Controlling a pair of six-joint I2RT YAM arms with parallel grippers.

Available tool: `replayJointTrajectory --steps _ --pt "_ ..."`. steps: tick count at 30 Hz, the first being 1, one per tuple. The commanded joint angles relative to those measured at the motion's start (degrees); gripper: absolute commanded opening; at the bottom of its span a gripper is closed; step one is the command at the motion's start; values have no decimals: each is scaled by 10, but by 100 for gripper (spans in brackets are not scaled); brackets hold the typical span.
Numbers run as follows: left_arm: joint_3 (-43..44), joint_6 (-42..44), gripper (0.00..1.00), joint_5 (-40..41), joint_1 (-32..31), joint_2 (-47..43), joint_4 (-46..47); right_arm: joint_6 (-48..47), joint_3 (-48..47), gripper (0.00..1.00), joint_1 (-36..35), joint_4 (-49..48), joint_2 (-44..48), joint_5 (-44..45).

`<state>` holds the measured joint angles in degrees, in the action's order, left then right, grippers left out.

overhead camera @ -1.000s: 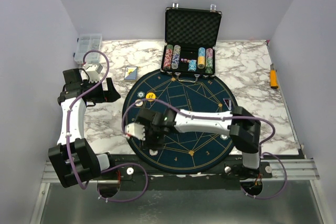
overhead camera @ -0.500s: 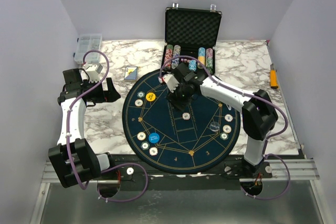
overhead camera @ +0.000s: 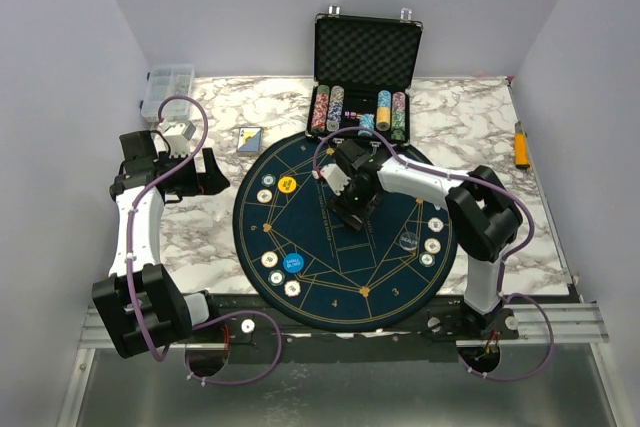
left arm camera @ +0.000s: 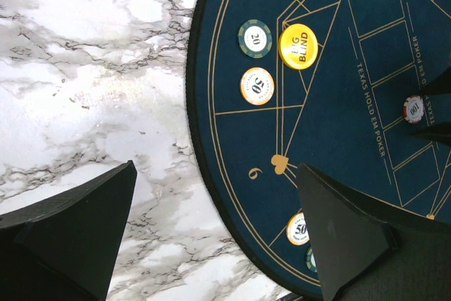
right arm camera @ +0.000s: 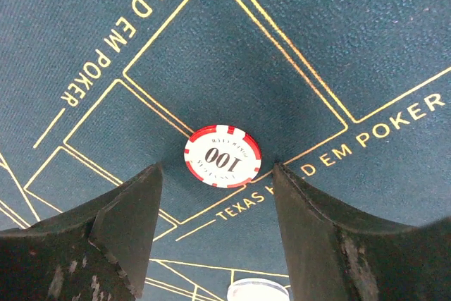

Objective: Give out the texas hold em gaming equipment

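A red-and-white "100" chip [right arm camera: 223, 156] lies flat on the dark-blue mat [right arm camera: 282, 47], near its centre. My right gripper [right arm camera: 216, 168] hangs open just above it, one finger on each side, neither touching it. From above, that gripper [overhead camera: 352, 209] hides the chip. Around the mat [overhead camera: 340, 277] lie a yellow "big blind" disc [overhead camera: 287, 184], a blue disc [overhead camera: 292, 263], a clear dealer disc [overhead camera: 407, 240] and several cream chips. A card deck [overhead camera: 249, 139] sits beyond the mat. My left gripper [left arm camera: 215, 167] is open and empty over the marble, at the mat's left rim.
An open black case [overhead camera: 366, 57] with rows of stacked chips stands at the back. A clear compartment box [overhead camera: 167, 90] sits at the far left corner. A yellow tool [overhead camera: 521, 145] lies at the right edge. Walls close in on three sides.
My right arm swung from the mat's near left to its far side, then came back over the 100 chip at the centre. Its jaws have widened. The left arm is still.
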<state>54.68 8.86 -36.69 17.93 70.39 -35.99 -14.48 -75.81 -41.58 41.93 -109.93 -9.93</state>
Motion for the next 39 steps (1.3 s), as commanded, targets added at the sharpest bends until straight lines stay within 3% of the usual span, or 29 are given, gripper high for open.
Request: replayJointTrajectory --steps 1,14,20,29,39 --pt "12 6 98 -15 2 -2 0 2 22 68 -2 -30 -21 11" --pt "11 5 98 -14 2 1 2 13 37 62 -61 -56 -38 75" --pt "10 6 98 -13 2 -3 2 17 26 43 -60 -35 -49 36" --pt "11 6 98 -15 2 -1 2 12 -34 29 -51 4 -36 2" --pt "13 5 98 -17 3 2 3 -4 -157 27 -53 -10 -63 22"
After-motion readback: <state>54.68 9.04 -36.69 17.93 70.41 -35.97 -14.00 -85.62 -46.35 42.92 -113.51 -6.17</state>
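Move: The red-edged 100 chip lies flat on the mat between the right hand's open fingertips, about 1 cm to the left, 1 cm back and 1 cm below. From that hand, the yellow big blind disc is some 17 cm left and 7 cm ahead, the blue small blind disc about 16 cm left and 11 cm back, and the dealer disc roughly 12 cm right and 6 cm back. From the idle left hand, the 100 chip is about 31 cm right, 4 cm back and 14 cm below. The right hand, already down at the mat, eases about 1 cm left and slightly back and down with a small wrist tilt of some 5 degrees, centring its fingers on the 100 chip, then closes them until they pinch its edges from opposite sides. Keeping that grip, it pauses briefly and then speeds away left, up and forward, some 5 cm in all, carrying the chip off the card strip's right side towards the yellow big blind disc. ##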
